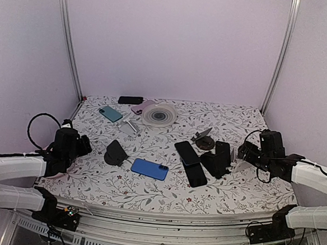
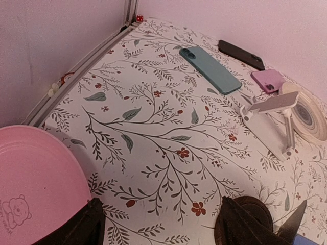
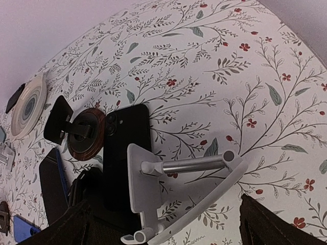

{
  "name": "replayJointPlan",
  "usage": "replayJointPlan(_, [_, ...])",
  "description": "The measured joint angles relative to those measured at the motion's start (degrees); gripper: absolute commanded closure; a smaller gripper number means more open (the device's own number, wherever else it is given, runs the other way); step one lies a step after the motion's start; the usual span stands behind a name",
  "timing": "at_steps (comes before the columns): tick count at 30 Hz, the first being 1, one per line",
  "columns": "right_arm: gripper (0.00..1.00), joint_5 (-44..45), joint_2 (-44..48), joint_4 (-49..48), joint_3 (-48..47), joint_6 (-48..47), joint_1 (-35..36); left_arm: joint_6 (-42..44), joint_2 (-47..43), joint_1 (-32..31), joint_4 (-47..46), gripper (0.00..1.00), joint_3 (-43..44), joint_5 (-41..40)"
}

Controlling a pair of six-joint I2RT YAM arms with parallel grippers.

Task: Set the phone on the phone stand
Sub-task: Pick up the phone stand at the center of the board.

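A white folding phone stand (image 3: 173, 199) stands on the floral tablecloth between the fingers of my open right gripper (image 3: 168, 232), which holds nothing. Just left of the stand is a black phone (image 3: 127, 148), its lower end over a dark stand. From above, my right gripper (image 1: 241, 155) sits right of that black phone (image 1: 223, 152). At the left, my left gripper (image 1: 88, 145) is open over bare cloth, and the left wrist view shows nothing in my left gripper (image 2: 163, 229). A blue phone (image 1: 149, 169) lies flat near the middle.
A round wooden stand (image 3: 84, 133) and two more black phones (image 1: 190, 162) are mid-table. A black stand (image 1: 115, 153) sits right of the left gripper. At the back are a teal phone (image 2: 209, 69), a pink phone (image 2: 268, 80), another white stand (image 2: 271, 117) and a white disc (image 1: 159, 114). A pink plate (image 2: 36, 178) lies at the left.
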State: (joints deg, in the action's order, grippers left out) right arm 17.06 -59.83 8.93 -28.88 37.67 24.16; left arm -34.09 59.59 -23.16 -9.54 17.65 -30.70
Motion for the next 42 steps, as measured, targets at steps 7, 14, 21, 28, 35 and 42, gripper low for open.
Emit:
replayJointPlan(7, [0.01, -7.0, -3.9, -3.1, 1.2, 0.9, -6.2, 0.0, -0.1, 0.0, 0.0, 0.23, 0.0, 0.0])
replayJointPlan(14, [0.09, -11.9, -5.3, -6.3, 4.2, 2.8, -10.1, 0.0, -0.1, -0.1, 0.0, 0.23, 0.0, 0.0])
replayJointPlan(21, [0.19, -15.7, -7.1, -9.6, 6.8, 5.2, -13.3, 0.0, -0.1, -0.1, 0.0, 0.23, 0.0, 0.0])
replayJointPlan(28, [0.34, -18.8, -9.0, -12.9, 7.6, 6.8, -14.1, 0.0, -0.1, -0.1, 0.0, 0.23, 0.0, 0.0])
replayJointPlan(35, [0.46, -19.6, -9.3, -14.0, 7.6, 7.5, -14.1, 0.0, -0.1, -0.2, 0.0, 0.23, 0.0, 0.0])
replayJointPlan(42, [0.56, -19.8, -9.3, -14.7, 7.6, 7.8, -14.1, 0.0, -0.1, -0.2, 0.0, 0.23, 0.0, 0.0])
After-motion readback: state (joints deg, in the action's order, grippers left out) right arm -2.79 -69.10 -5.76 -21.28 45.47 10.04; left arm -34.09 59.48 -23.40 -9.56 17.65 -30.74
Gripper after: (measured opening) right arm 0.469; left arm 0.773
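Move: The white phone stand that the open right hand goes for stands almost straight below, some 8 cm down and about 1 cm ahead and 1 cm left. A black phone lies about 9 cm left of that hand and 5 cm ahead. The black stand is some 12 cm left and 1 cm back, and the dark round-base stand about 17 cm left and 13 cm ahead. From the left hand the white stand lies roughly 60 cm right and 1 cm ahead, 7 cm lower. The white phone stand's long slanting panel is what the right hand comes down over: it sinks about 6 cm, drifting some 2 cm to the right and easing slightly back left near the end. Meanwhile the wrist rolls its left side up by roughly 20 degrees and tips a little further down. The fingers close to about half open, one on each side of the panel's near end; whether they touch the panel yet can't be told. ##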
